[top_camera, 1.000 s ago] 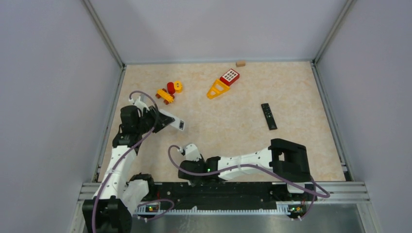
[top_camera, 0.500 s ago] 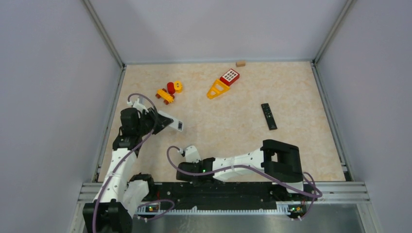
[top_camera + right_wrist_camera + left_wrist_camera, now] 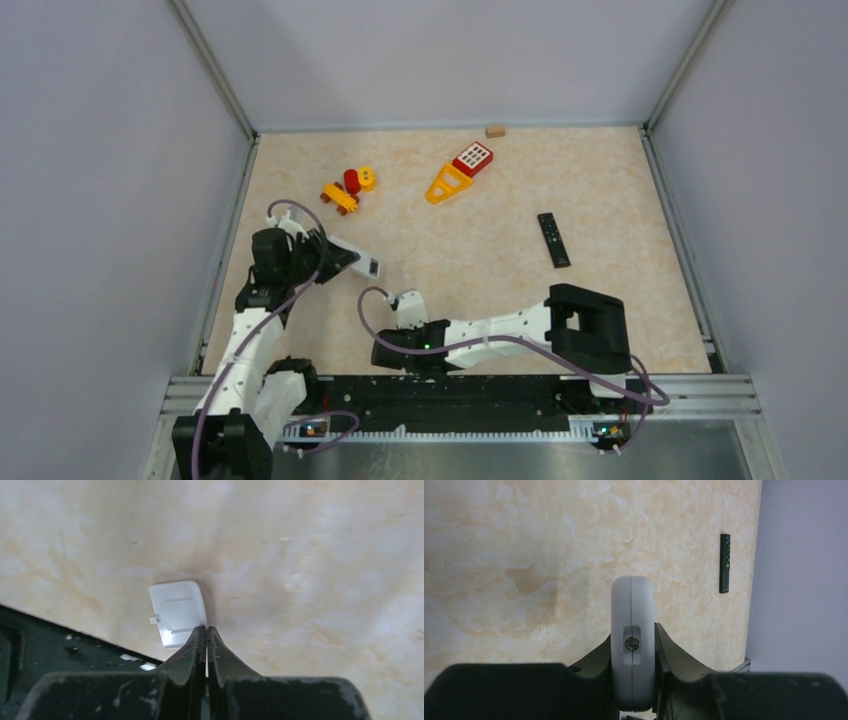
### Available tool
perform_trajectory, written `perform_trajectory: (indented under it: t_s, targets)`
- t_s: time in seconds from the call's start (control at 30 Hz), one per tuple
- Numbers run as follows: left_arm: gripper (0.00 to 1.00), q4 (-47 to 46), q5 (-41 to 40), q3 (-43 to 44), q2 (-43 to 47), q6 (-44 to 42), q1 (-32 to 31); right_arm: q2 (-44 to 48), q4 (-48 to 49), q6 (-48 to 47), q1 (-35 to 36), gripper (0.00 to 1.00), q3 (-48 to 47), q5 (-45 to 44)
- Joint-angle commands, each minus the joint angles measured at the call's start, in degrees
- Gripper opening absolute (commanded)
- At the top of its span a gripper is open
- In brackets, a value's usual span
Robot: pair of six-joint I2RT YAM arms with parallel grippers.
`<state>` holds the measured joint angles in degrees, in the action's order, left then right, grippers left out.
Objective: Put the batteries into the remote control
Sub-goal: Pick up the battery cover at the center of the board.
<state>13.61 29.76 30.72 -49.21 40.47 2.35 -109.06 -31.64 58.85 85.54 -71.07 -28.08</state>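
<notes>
My left gripper (image 3: 322, 256) is shut on a white remote control (image 3: 355, 259) and holds it above the table on the left. In the left wrist view the remote (image 3: 632, 597) stands on edge between the two fingers of that gripper (image 3: 632, 632), its end with a small screw recess facing the camera. My right gripper (image 3: 407, 300) is low near the table's front middle. Its jaws (image 3: 206, 628) are shut, the tips touching the near right corner of a small white battery cover (image 3: 177, 609) lying on the table. The batteries are hidden.
A black remote (image 3: 553, 239) lies at the right (image 3: 724, 563). Red and yellow toy pieces (image 3: 349, 188), a yellow and red toy phone (image 3: 460, 172) and a wooden block (image 3: 495, 130) sit toward the back. The black base rail (image 3: 50, 650) runs just in front of the cover.
The right gripper has closed from half open and shifted slightly right and forward. The left arm has brought the white remote a little nearer and lower.
</notes>
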Motion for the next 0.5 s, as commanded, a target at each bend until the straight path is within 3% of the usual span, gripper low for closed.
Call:
perform_trajectory:
  t_s: [0.0,0.23,0.47]
  targets:
    - [0.00,-5.1,3.5,-2.3,0.9,1.6,0.3,9.4,-2.2,3.3,-3.6,0.00,4.3,-5.9]
    - [0.00,-23.4,4.5,-11.9,-1.9,11.9,-1.4,22.2,-1.7,2.2,-11.6,0.00,11.9,-6.4]
    - [0.07,-36.3,-9.3,-15.3,-7.4,19.7,-11.6,29.7,0.9,-2.2,-19.0,0.00,15.4,-3.5]
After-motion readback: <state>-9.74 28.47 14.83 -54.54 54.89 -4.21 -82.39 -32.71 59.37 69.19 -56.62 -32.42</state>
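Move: The battery cover sits in the right fingertips at table height, its middle about 2 cm left of them and 1 cm back. From the right hand, the white remote held by the left hand lies some 18 cm ahead, 7 cm left and 13 cm higher; on the table, the toy truck is roughly 37 cm ahead and 14 cm left, the black remote 27 cm ahead and 32 cm right. From the left hand, the cover lies about 18 cm back, 5 cm right and 13 cm below. Keeping its pinch on one edge of the battery cover, the right hand carries it forward and to the right, about 10 cm each way, while lifting some 8 cm and turning about 20 degrees clockwise. The left hand, still gripping the white remote, sinks 6 cm and drifts 3 cm right, its left side tipping down slightly, so the two come closer and nearly level. ##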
